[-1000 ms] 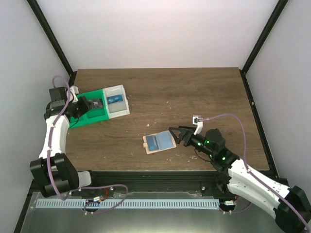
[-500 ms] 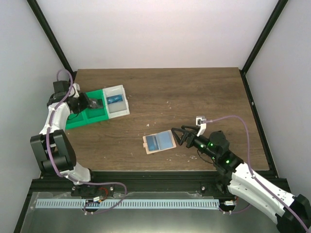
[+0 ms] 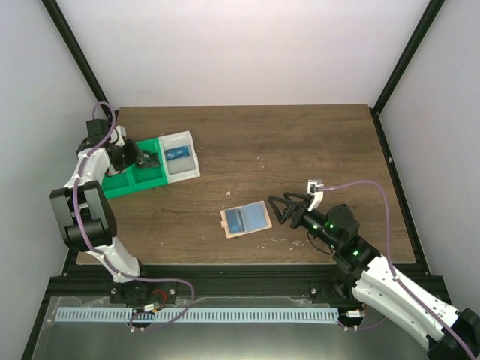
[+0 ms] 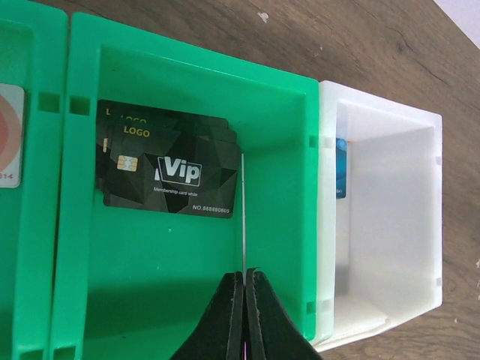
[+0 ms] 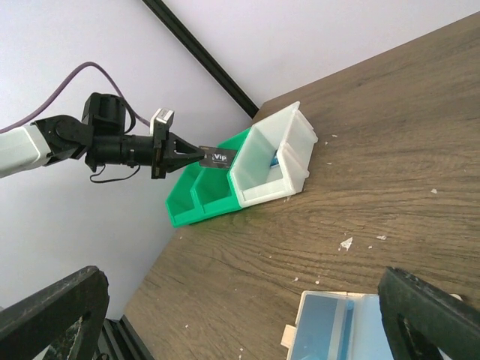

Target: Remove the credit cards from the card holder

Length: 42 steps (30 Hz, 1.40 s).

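Note:
The tan card holder (image 3: 246, 220) lies flat on the table with its blue panel up; it also shows at the bottom of the right wrist view as the card holder (image 5: 337, 330). My right gripper (image 3: 277, 208) stands open just to its right, holding nothing. My left gripper (image 3: 144, 159) hangs over the green bin (image 3: 139, 180), shut on a black credit card (image 5: 219, 157). In the left wrist view that held card (image 4: 244, 210) is a thin edge between the closed fingers. Black VIP cards (image 4: 169, 169) lie stacked in the bin below.
A white bin (image 3: 180, 156) adjoins the green one on the right, with a blue card (image 4: 340, 169) leaning on its wall. The green bin's far left compartment holds a card with a red circle (image 4: 7, 135). Small white crumbs dot the wood near the holder.
My left gripper has come down over the green bin. My right gripper has drawn back slightly from the card holder's right edge.

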Tool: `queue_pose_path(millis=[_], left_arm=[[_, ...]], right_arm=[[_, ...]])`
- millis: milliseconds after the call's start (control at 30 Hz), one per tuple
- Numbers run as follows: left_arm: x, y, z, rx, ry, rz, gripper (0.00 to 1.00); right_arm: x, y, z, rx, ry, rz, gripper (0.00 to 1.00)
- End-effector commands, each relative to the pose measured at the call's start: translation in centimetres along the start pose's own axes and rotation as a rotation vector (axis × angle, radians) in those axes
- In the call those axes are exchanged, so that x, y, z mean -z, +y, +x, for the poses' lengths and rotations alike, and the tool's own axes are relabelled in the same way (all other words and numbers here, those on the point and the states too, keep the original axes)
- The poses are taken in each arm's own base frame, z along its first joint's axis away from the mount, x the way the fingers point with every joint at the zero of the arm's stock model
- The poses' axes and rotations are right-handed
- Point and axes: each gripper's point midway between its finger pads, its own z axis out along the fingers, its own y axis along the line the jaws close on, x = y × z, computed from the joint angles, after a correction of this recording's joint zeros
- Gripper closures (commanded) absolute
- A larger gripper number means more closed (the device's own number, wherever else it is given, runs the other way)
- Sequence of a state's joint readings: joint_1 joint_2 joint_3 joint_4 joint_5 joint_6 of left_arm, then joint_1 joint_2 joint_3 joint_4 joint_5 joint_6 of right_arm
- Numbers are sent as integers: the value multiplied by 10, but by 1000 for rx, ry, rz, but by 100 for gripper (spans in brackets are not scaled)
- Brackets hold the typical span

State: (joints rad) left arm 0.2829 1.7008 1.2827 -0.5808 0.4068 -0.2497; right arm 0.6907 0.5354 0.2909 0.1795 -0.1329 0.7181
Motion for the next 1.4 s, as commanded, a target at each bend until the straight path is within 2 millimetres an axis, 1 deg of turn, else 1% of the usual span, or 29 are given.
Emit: queue_pose_path(millis=[0,67,200,400,500,633,733,833,967,1067,1133,1300,1367], left_arm=[[-5,-5,-8,-15,9,38,100],[-10,-4,-6,-13,25,46,100],[-19,5,-9,-12,29,11,100],[-32,2,-10,-12,57,35,100],[-38,6,-12,-12,52,27,100],[-50,8,-11,2,76,42,97],[-56,12,-14,4,74,30,96],[-58,14,-19,7,65,14,91],[-56,19,-31,14,36,-30,85],[-49,24,-40,13,2,-76,74],[-45,25,-45,20,-22,-96,68],[-29,22,-59,58,-100,-119,62],[-20,18,-62,75,-125,-114,58]], right_arm=[[0,0,-2,17,-3,13,0],[-1,-2,-2,24,0,24,0],[1,-3,-4,27,-12,35,0],[3,-4,-7,16,-24,44,0],[4,-4,-8,23,-26,50,0],[4,-5,-13,27,-40,67,0],[4,-5,-15,18,-44,76,0],[4,-6,-15,0,-51,74,0],[3,-8,-10,-30,-38,71,0],[2,-8,-9,-38,-33,71,0],[2,-8,-10,-35,-34,74,0],[0,-8,-12,-16,-29,86,0],[-1,-11,-9,-17,-13,99,0]])
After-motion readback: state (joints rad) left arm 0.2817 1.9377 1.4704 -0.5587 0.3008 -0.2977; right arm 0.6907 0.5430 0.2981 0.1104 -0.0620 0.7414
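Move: The left hand still pinches a black VIP card. The stack of black cards it is bound for, in the middle green compartment, lies about 8 cm ahead of that hand, 1 cm left and 12 cm below. At the same low level, the red-and-white card is some 11 cm left of the stack and 2 cm nearer; the blue card is about 9 cm right of it and 2 cm farther. From the idle right hand, the stack is roughly 23 cm ahead, 38 cm left and 22 cm down. The left hand lets go of the VIP card over the black stack, after carrying it about 5 cm down and some 3 cm forward into the middle green compartment with the wrist barely tilting. As the fingers part to under half open, it turns left, travelling about 3 cm that way, a little farther forward and 1 cm or so back up. ##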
